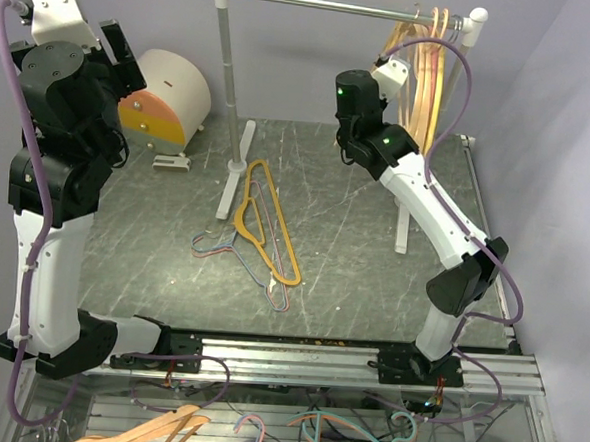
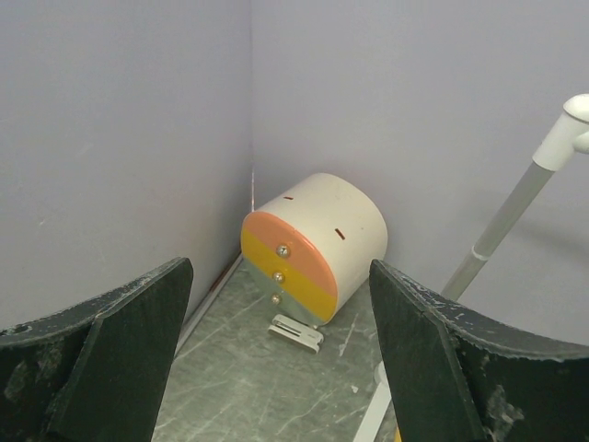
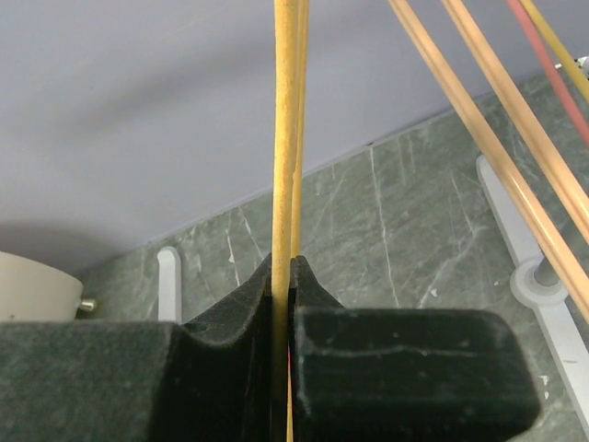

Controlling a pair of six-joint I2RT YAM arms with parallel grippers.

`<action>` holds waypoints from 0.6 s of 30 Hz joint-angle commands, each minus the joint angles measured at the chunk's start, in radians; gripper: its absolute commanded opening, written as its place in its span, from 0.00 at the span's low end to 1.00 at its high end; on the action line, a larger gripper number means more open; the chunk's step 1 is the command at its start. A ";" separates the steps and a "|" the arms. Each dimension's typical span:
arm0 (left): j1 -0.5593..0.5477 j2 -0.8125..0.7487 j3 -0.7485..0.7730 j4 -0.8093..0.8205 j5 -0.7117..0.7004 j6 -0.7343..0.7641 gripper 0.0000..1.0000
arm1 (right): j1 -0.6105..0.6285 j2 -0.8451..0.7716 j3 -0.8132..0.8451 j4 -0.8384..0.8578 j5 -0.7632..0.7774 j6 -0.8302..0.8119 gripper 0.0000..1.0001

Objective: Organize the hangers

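Observation:
Several peach and yellow plastic hangers (image 1: 424, 79) hang at the right end of the white-and-metal rail (image 1: 338, 1). My right gripper (image 1: 405, 67) is raised among them, shut on a thin yellow hanger bar (image 3: 287, 138) that runs upright between its jaws (image 3: 282, 262). More hanging hangers (image 3: 479, 120) slant past to its right. On the table lie an orange-yellow plastic hanger (image 1: 265, 224) and thin blue and pink wire hangers (image 1: 223, 247), partly under it. My left gripper (image 1: 123, 55) is held high at the far left, open and empty (image 2: 279, 276).
A round cream drawer box (image 1: 167, 98) with an orange and yellow front (image 2: 317, 244) sits in the back left corner, with a small white piece (image 1: 171, 161) in front of it. The rail's left foot (image 1: 236, 172) crosses the table. More hangers (image 1: 152, 433) lie below the front rail.

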State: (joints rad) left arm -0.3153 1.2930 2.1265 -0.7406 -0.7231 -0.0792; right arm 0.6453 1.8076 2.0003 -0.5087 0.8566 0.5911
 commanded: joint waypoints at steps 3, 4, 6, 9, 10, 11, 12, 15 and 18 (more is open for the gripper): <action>-0.005 -0.014 -0.008 -0.005 0.032 0.000 0.90 | -0.012 -0.006 -0.018 0.003 -0.010 0.004 0.00; -0.005 -0.014 -0.009 -0.005 0.032 0.001 0.91 | -0.012 -0.012 -0.024 0.008 -0.016 0.000 0.00; -0.005 -0.015 -0.012 -0.005 0.037 0.004 0.91 | -0.011 -0.022 -0.039 0.016 -0.037 -0.014 0.11; -0.005 -0.017 -0.014 -0.009 0.046 0.009 0.92 | -0.009 -0.088 -0.111 0.090 -0.109 -0.063 0.50; -0.005 -0.018 -0.015 -0.011 0.048 0.009 0.91 | -0.006 -0.112 -0.140 0.111 -0.128 -0.069 0.61; -0.005 -0.018 -0.016 -0.010 0.051 0.009 0.92 | -0.002 -0.135 -0.171 0.127 -0.132 -0.076 0.75; -0.004 -0.019 -0.015 -0.012 0.053 0.010 0.91 | 0.003 -0.152 -0.185 0.135 -0.129 -0.083 0.90; -0.005 -0.016 -0.011 -0.014 0.057 0.013 0.91 | 0.033 -0.184 -0.203 0.143 -0.090 -0.121 1.00; -0.005 -0.013 -0.008 -0.014 0.063 0.016 0.91 | 0.079 -0.215 -0.225 0.199 -0.089 -0.214 1.00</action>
State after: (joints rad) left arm -0.3157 1.2892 2.1170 -0.7498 -0.6838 -0.0780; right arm 0.6708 1.6596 1.7912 -0.4107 0.7559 0.4923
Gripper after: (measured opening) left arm 0.913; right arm 0.998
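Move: The right hand holds the yellow-orange hanger. The rod it is being hung on lies about 9 cm ahead and some 13 cm above, neither left nor right. The row of hung hangers is roughly 8 cm to this hand's right and 7 cm ahead, at about its height; the rack's right post is around 15 cm right and 9 cm ahead. From the idle left hand that spot on the rod is about 25 cm ahead, 70 cm right and a little below. The right fingers let go of the yellow-orange hanger, spreading from shut to fully open after the hand has lowered it about 2 cm. Opening, the hand backs off some 3 cm from the rod and starts to rise again, turning slightly counter-clockwise; the hanger's edge is still between the open fingers, nearer the right one. ##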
